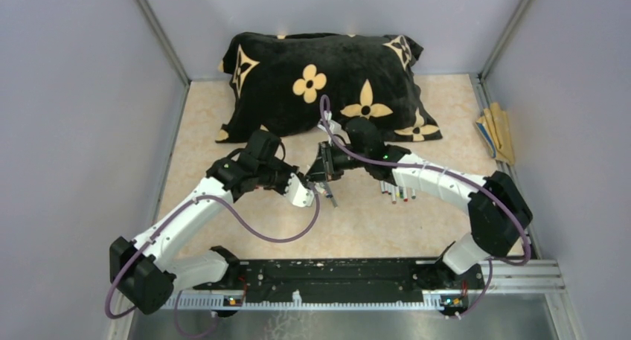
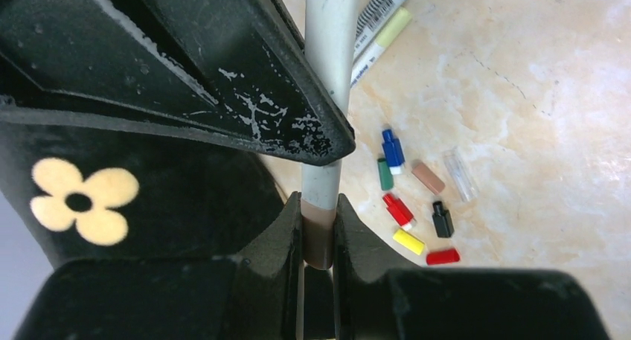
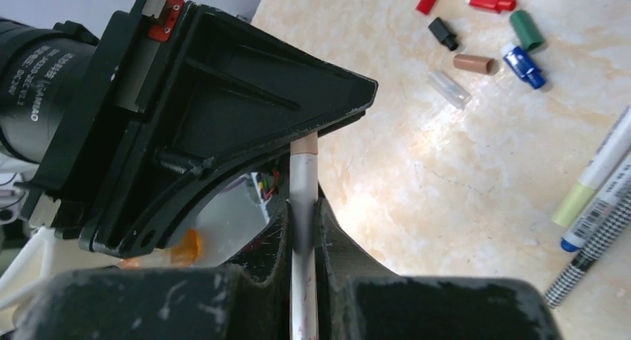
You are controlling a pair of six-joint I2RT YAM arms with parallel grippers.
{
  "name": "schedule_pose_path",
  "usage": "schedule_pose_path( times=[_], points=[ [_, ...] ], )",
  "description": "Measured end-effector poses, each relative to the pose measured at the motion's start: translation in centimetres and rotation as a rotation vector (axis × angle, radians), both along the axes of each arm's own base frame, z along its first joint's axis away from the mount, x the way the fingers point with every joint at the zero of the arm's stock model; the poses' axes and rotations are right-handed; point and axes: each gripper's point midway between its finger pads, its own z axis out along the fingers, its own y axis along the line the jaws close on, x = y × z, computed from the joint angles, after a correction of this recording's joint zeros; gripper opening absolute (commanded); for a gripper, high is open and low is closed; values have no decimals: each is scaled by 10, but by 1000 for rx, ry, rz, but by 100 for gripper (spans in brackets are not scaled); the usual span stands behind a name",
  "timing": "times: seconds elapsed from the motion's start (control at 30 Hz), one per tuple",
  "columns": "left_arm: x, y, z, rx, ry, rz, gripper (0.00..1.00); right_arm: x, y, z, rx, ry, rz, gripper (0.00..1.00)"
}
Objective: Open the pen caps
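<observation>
Both grippers hold one pen (image 2: pixel 328 50) in the air between them. My left gripper (image 2: pixel 320 206) is shut on its brown pen cap (image 2: pixel 320 234). My right gripper (image 3: pixel 303 213) is shut on the white barrel (image 3: pixel 302 178), and the brown cap (image 3: pixel 304 143) runs up behind the left gripper's finger. In the top view the two grippers, left (image 1: pixel 303 191) and right (image 1: pixel 327 169), meet at the table's middle. Loose pen caps lie on the table: blue (image 2: pixel 392 149), green (image 2: pixel 385 174), red (image 2: pixel 398 210), yellow (image 2: pixel 408 241), black (image 2: pixel 442 219).
More pens (image 3: pixel 595 178) lie side by side on the marble table (image 1: pixel 357 228), under the right arm (image 1: pixel 439 180). A black pillow (image 1: pixel 327 79) with tan flowers fills the back. A folded tan cloth (image 1: pixel 497 132) rests by the right wall.
</observation>
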Motion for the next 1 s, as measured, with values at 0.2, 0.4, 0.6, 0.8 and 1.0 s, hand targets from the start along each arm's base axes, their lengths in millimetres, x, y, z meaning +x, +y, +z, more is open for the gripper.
schedule_pose_path(
  times=[0.2, 0.4, 0.6, 0.8, 1.0],
  points=[
    [29, 15, 3, -13, -50, 50, 0, -10, -20, 2, -19, -29, -24, 0],
    [71, 75, -11, 92, -73, 248, 0, -47, -49, -13, -92, 55, 24, 0],
    [76, 81, -14, 89, -65, 283, 0, -32, -73, -30, -224, 3, -95, 0],
    [73, 77, -60, 59, 145, 399, 0, 22, -119, -61, -437, -153, -418, 0],
    [65, 80, -106, 37, 344, 541, 0, 57, -162, -98, -605, -241, -654, 0]
  ],
)
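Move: The left hand grips the peach pen cap; its goal, the yellow cap in the loose caps, lies about 6 cm ahead, 8 cm left and 17 cm below. From that hand the black cap is some 3 cm ahead and 6 left, the blue cap 5 ahead and level sideways. The right hand holds the barrel; the uncapped pen row's middle is roughly 7 cm ahead, 25 right and 19 below, the three capped pens 10 ahead and 4 right. Forward-left goes the left hand and back-right the right, pulling the peach cap and pen apart. The left, about 11 cm out, then sinks some 10 cm over the yellow cap, turning counter-clockwise; the right swings forward, right and down towards the pen row, its fingers tipping from leftward to downward and turning clockwise. Both keep their grips. ##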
